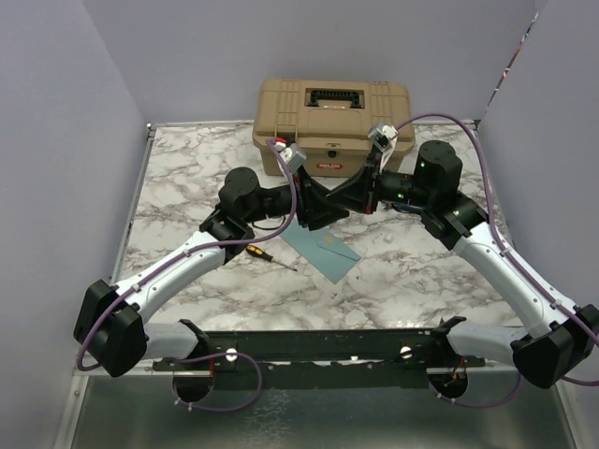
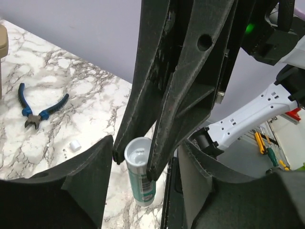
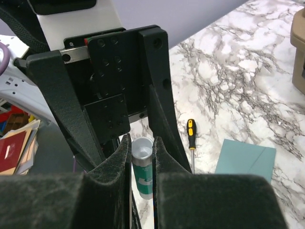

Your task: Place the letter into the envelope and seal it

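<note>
The teal envelope lies flat on the marble table under both grippers, and one corner of it also shows in the right wrist view. The letter is out of view. A glue stick with a white end and a green label hangs upright above the table. My right gripper is shut on it near the top. My left gripper faces it, open. Its fingers stand wide on either side of the glue stick without touching it. From above, the two grippers meet at the middle.
A tan toolbox stands at the back. A yellow-and-black screwdriver lies left of the envelope. Blue-handled pliers and a small white piece lie on the marble. Lilac walls close in the left, right and back.
</note>
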### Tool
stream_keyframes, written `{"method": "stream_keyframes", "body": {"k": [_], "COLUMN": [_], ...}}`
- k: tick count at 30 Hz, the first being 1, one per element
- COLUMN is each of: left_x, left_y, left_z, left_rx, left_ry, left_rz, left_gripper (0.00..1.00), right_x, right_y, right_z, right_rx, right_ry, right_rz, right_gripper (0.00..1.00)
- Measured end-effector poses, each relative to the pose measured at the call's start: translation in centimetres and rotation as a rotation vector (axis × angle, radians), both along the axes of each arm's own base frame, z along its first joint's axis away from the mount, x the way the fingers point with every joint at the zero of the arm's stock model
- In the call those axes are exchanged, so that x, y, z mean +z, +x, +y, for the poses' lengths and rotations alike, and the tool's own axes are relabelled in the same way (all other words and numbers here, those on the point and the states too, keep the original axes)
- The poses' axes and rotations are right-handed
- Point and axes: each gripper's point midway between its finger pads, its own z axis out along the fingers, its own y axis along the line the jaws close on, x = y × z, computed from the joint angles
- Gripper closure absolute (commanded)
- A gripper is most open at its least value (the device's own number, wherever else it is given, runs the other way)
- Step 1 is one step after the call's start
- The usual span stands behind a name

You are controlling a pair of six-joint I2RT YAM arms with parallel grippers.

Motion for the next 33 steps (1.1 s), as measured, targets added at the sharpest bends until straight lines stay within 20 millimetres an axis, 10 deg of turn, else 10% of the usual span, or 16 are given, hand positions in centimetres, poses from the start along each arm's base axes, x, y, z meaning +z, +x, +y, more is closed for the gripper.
{"method": "stream_keyframes", "body": {"k": [13, 18, 21, 33], "left_x": [-1.7, -2.0, -2.5, -5.8], "left_y": [1.1, 1.5, 2.1, 8.6], "left_z": [1.0, 0.9, 0.9, 2.1], "left_rx": [0.021, 0.024, 0.056, 0.416], "left_ry": [0.013, 0.008, 0.010, -0.033], "left_rz": [0.060, 0.077, 0.102, 0.360], "left_gripper": [1.00, 1.00, 1.00, 1.00], "right_x": [-1.0, -1.3, -1.4, -6.8], "right_y": [1.1, 1.8, 3.2, 5.0], "right_z": [0.1, -0.1, -0.7, -3.4], "right_rx": [-0.041, -0.079, -0.178, -0.383], "right_ry": [-0.015, -0.021, -0.026, -0.114], "right_rz": [0.023, 0.040, 0.044, 0.056], "right_gripper": [1.00, 0.39, 0.21, 0.19]}}
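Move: The glue stick stands upright in my shut right fingers, at that hand's own point. My left fingers are open around it, so it is also at my left hand's point, perhaps 1 cm low. From my left hand, the envelope lies on the table about 21 cm ahead, 4 cm left and 31 cm below. At table height too, the screwdriver is some 15 cm ahead and 17 cm left, and a small white piece 24 cm ahead and 15 cm right. I take the glue stick over: my left hand eases about 2 cm down and shuts its fingers on the stick while my right still pinches it. Then my right fingers spread wide and let go, that hand sinking and drawing off to the right, turning some 20 degrees clockwise. My left carries the stick forward about 7 cm and down towards the envelope, swinging counter-clockwise and tipping down. ##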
